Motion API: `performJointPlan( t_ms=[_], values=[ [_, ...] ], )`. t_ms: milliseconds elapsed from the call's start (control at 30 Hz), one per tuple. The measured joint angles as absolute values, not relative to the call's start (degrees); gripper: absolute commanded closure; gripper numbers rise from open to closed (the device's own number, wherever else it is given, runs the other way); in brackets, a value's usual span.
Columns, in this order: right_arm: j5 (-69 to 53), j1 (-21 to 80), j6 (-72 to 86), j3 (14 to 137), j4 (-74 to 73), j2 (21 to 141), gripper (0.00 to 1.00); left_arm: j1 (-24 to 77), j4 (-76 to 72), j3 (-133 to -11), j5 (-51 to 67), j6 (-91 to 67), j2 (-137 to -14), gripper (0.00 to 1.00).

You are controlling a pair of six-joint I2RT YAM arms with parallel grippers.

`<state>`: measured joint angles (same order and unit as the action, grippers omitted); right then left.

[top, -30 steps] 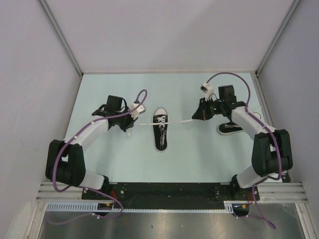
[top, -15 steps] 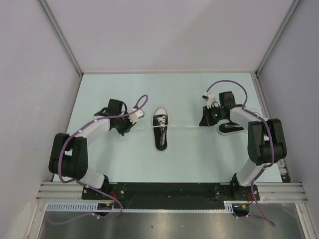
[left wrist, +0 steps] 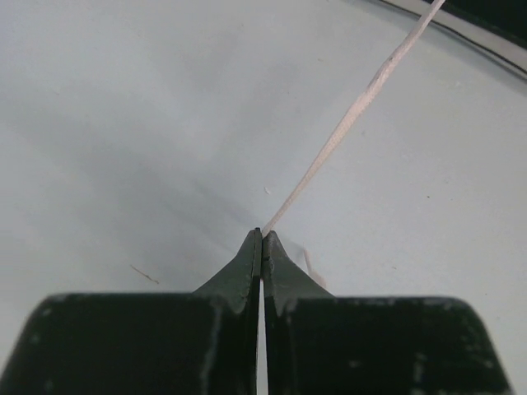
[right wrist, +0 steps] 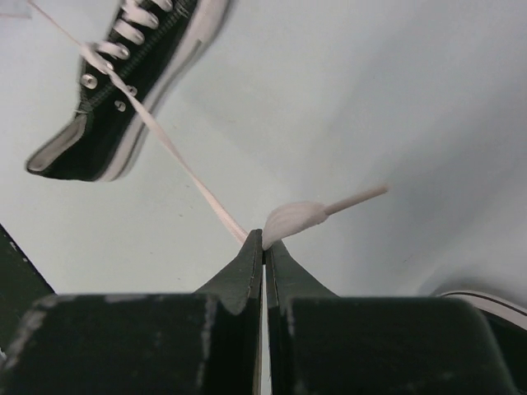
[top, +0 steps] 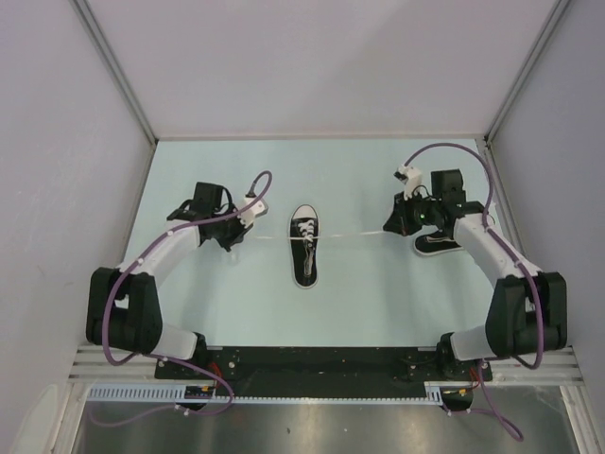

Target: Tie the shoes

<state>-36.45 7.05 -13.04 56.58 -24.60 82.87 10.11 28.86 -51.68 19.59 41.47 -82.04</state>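
A small black sneaker [top: 304, 245] with a white toe cap lies mid-table, toe away from the arms. It also shows in the right wrist view [right wrist: 123, 90]. Its white laces stretch out sideways to both grippers. My left gripper [top: 236, 235] is left of the shoe, shut on the left lace [left wrist: 346, 123] at its tips [left wrist: 262, 235]. My right gripper [top: 388, 227] is right of the shoe, shut on the right lace [right wrist: 181, 156] at its tips [right wrist: 263, 237]. The lace end [right wrist: 354, 197] sticks out past the jaws.
A second black sneaker [top: 437, 243] lies on its side at the right, partly under my right arm; its white sole rim [right wrist: 486, 300] shows in the right wrist view. Grey walls enclose the pale table [top: 359, 303] on three sides.
Both grippers have moved outward from the shoe, left one leftward and right one rightward, and the two laces are drawn straighter.
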Motion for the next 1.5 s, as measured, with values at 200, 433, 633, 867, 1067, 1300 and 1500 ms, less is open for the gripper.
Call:
performJointPlan(
  t_ms=[200, 433, 633, 867, 1067, 1300, 1500],
  values=[
    [-35.59, 7.09, -13.34, 56.71, -23.53, 79.4, 1.0, 10.02, 28.82, -52.36, 19.81, 41.43, -79.59, 1.0],
    [-32.12, 3.81, -15.33, 56.64, -23.05, 90.65, 1.0, 9.5, 27.35, -51.46, 19.75, 41.52, -80.03, 1.0],
    [-31.29, 4.16, -15.11, 54.94, -20.84, 93.91, 1.0, 8.73, 25.82, -49.04, 19.84, 42.11, -82.7, 1.0],
    [-29.74, 6.37, -15.18, 54.33, -18.94, 95.83, 1.0, 8.08, 24.69, -48.49, 19.64, 42.44, -85.43, 1.0],
    [-28.8, 6.87, -15.27, 53.78, -19.2, 92.58, 1.0, 7.86, 25.78, -48.9, 19.9, 42.44, -84.18, 1.0],
    [-28.58, 5.78, -16.32, 53.8, -19.09, 85.97, 1.0, 7.73, 27.14, -50.37, 20.64, 42.17, -81.36, 1.0],
    [-28.23, 5.69, -16.32, 53.8, -18.68, 90.98, 1.0, 7.73, 26.98, -50.37, 20.73, 42.09, -82.04, 1.0]
  ],
)
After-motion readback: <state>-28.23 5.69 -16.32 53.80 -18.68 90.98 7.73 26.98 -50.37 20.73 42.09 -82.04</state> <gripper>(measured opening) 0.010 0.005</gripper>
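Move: Each shut gripper already holds one end of the lace, stretched across the middle shoe. The lace crossing on that shoe lies about 19 cm to the left hand's right, 2 cm ahead and 2 cm below. From the right hand, the crossing is some 20 cm to the left, 2 cm ahead and 7 cm lower; the second shoe is about 16 cm to its right, 3 cm ahead and 9 cm below. Down and outward to its right, the right hand tugs its lace end away from the middle shoe, bobbing up and down to finish some 6 cm lower, 3 cm farther right and slightly forward, its wrist tilting about 10 degrees. The left hand keeps its pinch, rises a little, dips about 3 cm below its start and comes back up, shifted 1 cm left. Both grippers stay shut. ##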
